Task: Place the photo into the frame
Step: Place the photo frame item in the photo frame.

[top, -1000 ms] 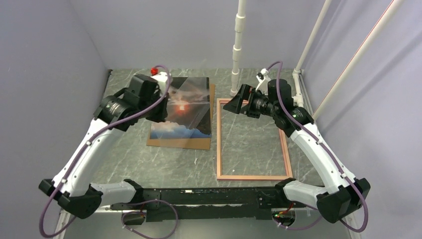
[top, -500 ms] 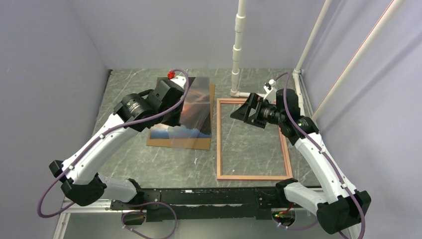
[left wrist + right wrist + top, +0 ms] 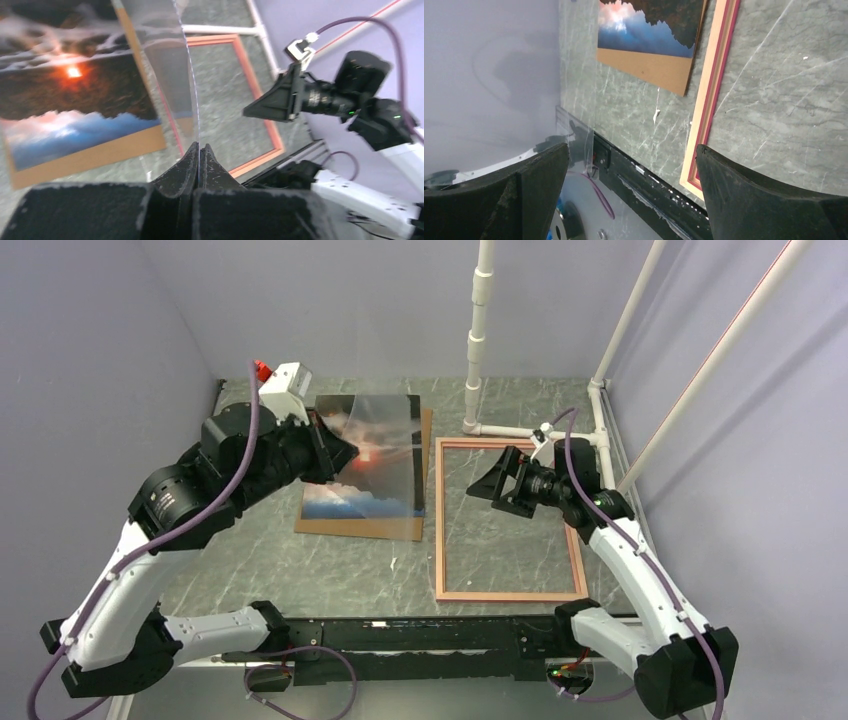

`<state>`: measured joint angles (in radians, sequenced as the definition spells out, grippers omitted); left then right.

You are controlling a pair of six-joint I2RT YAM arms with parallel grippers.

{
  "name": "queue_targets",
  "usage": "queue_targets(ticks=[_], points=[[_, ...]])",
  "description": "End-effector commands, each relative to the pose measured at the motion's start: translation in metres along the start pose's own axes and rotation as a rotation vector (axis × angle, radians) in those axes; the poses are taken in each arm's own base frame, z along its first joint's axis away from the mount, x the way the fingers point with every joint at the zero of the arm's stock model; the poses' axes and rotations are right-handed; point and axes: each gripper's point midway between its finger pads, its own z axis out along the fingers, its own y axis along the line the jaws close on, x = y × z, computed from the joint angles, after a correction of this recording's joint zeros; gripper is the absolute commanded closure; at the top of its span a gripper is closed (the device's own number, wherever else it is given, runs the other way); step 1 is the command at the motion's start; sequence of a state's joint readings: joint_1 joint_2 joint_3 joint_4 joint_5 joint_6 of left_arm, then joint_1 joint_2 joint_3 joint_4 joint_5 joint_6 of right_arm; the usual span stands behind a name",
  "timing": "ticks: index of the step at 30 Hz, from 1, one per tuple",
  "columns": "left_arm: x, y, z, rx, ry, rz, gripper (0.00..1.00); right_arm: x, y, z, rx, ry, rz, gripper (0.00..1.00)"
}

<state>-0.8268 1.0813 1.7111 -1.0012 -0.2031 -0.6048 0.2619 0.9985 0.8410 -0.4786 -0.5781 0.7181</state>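
The photo (image 3: 372, 480) with its glowing sun lies face up on a brown backing board (image 3: 355, 528) left of centre. The reddish-pink frame (image 3: 440, 540) lies flat to its right with bare table inside. My left gripper (image 3: 343, 452) hangs over the photo's left part, shut on the edge of a clear transparent sheet (image 3: 388, 422) that it holds up, curved, above the photo. In the left wrist view the sheet (image 3: 172, 65) runs straight into the shut jaws (image 3: 199, 148). My right gripper (image 3: 497, 486) hovers open over the frame's upper half, holding nothing.
White pipes (image 3: 478, 335) rise at the back and a horizontal one (image 3: 520, 430) runs along the frame's far edge. Purple walls close in both sides. A black rail (image 3: 420, 635) lines the near table edge between the arm bases.
My left arm has swung back to the left and its wrist has turned, with the clear sheet still in its jaws. My right gripper has come nearer, over the frame, still open.
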Motion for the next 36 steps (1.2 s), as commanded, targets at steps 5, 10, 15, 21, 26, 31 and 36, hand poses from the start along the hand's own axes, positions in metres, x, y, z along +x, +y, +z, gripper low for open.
queue_targets(ticks=[5,10,15,21,26,31,36], points=[[-0.027,-0.072,0.015,0.309,-0.063,-0.174,1.00,-0.030,0.028,-0.044,0.008,-0.154,-0.064,0.00],[-0.019,-0.083,0.026,0.366,-0.046,-0.231,1.00,-0.044,0.033,-0.074,0.082,-0.256,-0.107,0.00],[0.006,-0.084,0.042,0.395,-0.016,-0.303,1.00,-0.049,0.034,-0.088,0.129,-0.287,-0.134,0.00],[0.074,-0.071,0.072,0.356,0.071,-0.393,1.00,-0.046,0.025,-0.081,0.140,-0.271,-0.119,0.00],[0.110,-0.043,0.088,0.269,0.052,-0.449,1.00,-0.040,0.014,-0.071,0.141,-0.242,-0.099,0.00],[0.138,-0.016,0.097,0.198,0.044,-0.503,1.00,-0.034,0.003,-0.062,0.146,-0.220,-0.083,0.00],[0.168,0.025,0.098,0.063,0.036,-0.555,1.00,-0.024,-0.016,-0.051,0.174,-0.186,-0.073,0.00]])
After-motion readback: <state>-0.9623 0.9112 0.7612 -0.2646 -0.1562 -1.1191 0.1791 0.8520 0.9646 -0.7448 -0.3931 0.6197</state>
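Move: The photo frame's middle lies about 34 cm to the right of the left hand, 17 cm ahead and some 41 cm below; this hand already holds the clear sheet. The photo is roughly 32 cm ahead and 3 cm left of it, the cardboard beneath about 29 cm ahead and 2 cm left, both at table height. From the open right hand, the frame's middle is around 14 cm ahead, 8 cm right and 20 cm down. Rightward first, about 10 cm with a slight rise, then steeply down some 20 cm, the left hand carries the pinched clear sheet towards the frame, edging back left at the end; its wrist tips down and its left side dips, about 20 degrees each. The right hand, still wide open, shifts 5 cm right, rising about 9 cm before sinking 6 cm. ##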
